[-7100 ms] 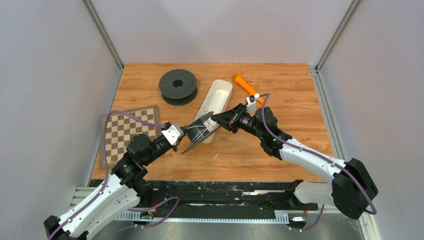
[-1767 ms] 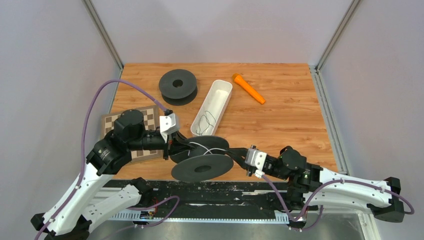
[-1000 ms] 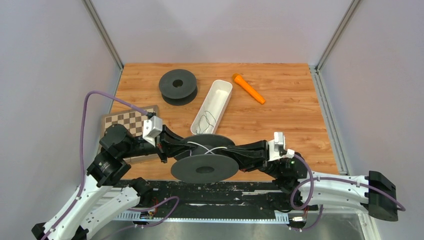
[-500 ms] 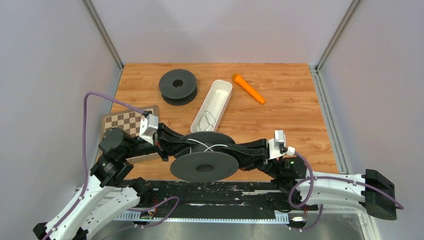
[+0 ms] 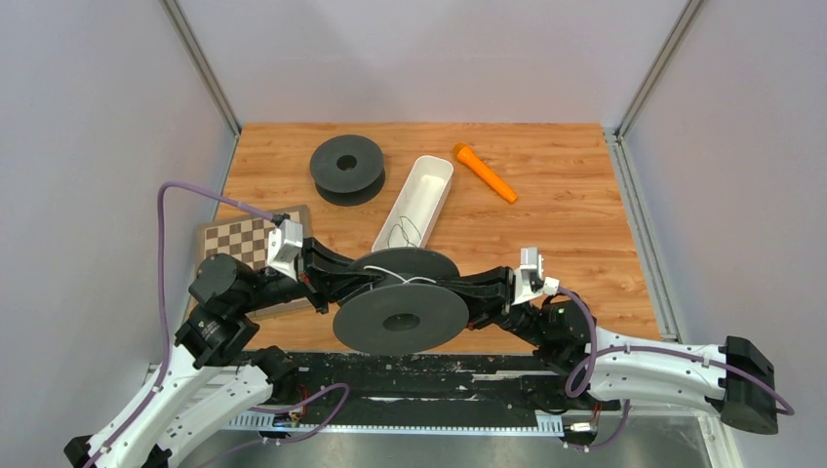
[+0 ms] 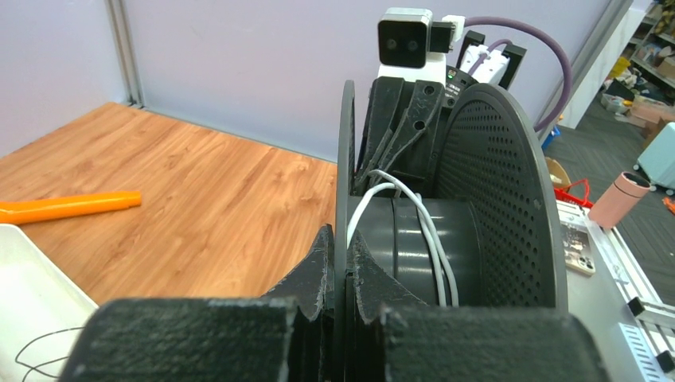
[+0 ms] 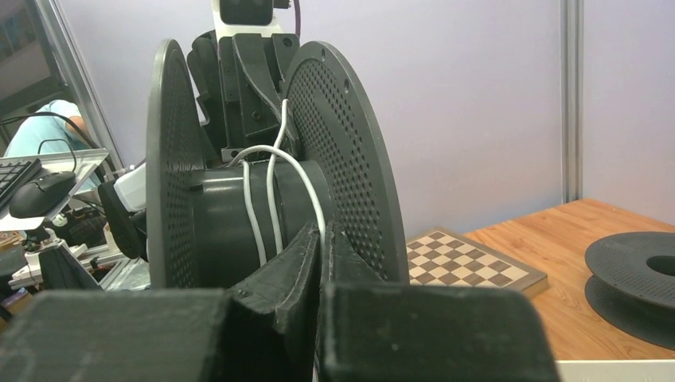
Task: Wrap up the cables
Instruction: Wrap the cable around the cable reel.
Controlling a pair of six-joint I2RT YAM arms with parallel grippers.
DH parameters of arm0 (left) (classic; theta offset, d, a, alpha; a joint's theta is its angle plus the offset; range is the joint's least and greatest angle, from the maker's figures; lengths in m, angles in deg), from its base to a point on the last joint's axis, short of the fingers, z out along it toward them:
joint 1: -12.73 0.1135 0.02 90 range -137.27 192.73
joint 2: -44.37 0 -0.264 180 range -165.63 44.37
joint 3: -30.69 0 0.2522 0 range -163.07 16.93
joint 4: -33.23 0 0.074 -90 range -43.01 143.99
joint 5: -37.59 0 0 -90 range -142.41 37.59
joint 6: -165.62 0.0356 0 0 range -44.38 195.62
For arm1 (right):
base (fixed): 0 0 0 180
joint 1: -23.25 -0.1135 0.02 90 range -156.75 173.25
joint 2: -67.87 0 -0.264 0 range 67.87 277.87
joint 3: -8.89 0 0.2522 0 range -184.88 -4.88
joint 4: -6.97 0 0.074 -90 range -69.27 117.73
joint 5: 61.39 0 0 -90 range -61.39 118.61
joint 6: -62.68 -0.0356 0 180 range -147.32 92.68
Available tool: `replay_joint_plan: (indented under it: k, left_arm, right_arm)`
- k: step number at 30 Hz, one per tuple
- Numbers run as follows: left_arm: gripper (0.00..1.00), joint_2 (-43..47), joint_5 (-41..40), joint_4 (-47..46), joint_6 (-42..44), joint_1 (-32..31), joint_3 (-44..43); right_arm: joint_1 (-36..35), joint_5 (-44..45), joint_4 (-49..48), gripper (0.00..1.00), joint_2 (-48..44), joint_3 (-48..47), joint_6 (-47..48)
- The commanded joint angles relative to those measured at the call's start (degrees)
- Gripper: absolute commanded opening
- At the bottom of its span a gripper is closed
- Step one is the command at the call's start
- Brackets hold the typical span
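A black spool (image 5: 400,317) hangs above the table's near edge between both arms. My left gripper (image 5: 363,280) is shut on the rim of its far flange (image 6: 345,159), with a fingertip on each side (image 6: 345,239). A whitish cable (image 5: 410,281) loops a few turns round the hub (image 6: 434,247). One end of that cable runs into my right gripper (image 7: 321,231), which is shut on it beside the perforated flange (image 7: 350,159). In the top view the right gripper (image 5: 453,291) reaches in from the right. A thin dark cable (image 5: 402,234) lies loose in the white tray.
The long white tray (image 5: 429,180) lies diagonally just behind the held spool. A second black spool (image 5: 346,168) lies flat at the back left, and an orange torch (image 5: 485,173) at the back. A chessboard (image 5: 239,244) sits under the left arm.
The spool has shifted slightly away from the near edge and tilted a little. Both grippers have kept their holds, the right wrist creeping left and the left wrist drawing back left.
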Motion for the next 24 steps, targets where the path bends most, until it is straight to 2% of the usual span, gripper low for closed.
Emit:
replay_joint_plan:
  k: [1, 4, 7, 13, 19, 24]
  left_arm:
    - [0.0, -0.4, -8.9, -10.4, 0.6, 0.4, -0.1]
    - [0.0, -0.3, -9.3, -10.8, 0.5, 0.4, 0.2]
    - [0.0, -0.2, -9.5, -9.8, 1.2, 0.4, -0.2]
    - [0.0, 0.1, -10.0, -6.5, 2.8, 0.4, -1.4]
    - [0.0, -0.1, -9.4, -5.0, 3.8, 0.4, -1.8]
    - [0.0, -0.1, -9.4, -4.7, 3.7, 0.5, -1.8]
  right_arm:
    - [-0.7, -3.5, 8.4, 0.03, 0.8, -1.5, -1.0]
    - [-0.7, -4.9, 9.8, 0.04, 1.9, -2.9, -2.7]
    - [-0.7, -2.5, 10.5, 0.07, 1.0, -2.3, -3.6]
    - [-0.6, 6.2, 15.9, 0.16, -6.3, 0.5, -3.3]
    - [-0.5, 8.7, 22.0, 0.24, -13.3, 1.1, -0.9]
    - [-0.6, 10.3, 27.2, 0.27, -17.1, 1.1, 0.3]
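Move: The right hand, pinching the white cable end, has the cable reel's middle about 6 cm to its left, 3 cm back and roughly level. The white tray lies some 25 cm ahead, 4 cm left and 30 cm below; the spare reel is about 36 cm ahead and 23 cm left, equally low. From the left hand, gripping the forward flange, the held reel's middle is about 6 cm right and 4 cm back. Right fingers open, release the cable end, and back about 5 cm right and down; left keeps the reel pinched. ##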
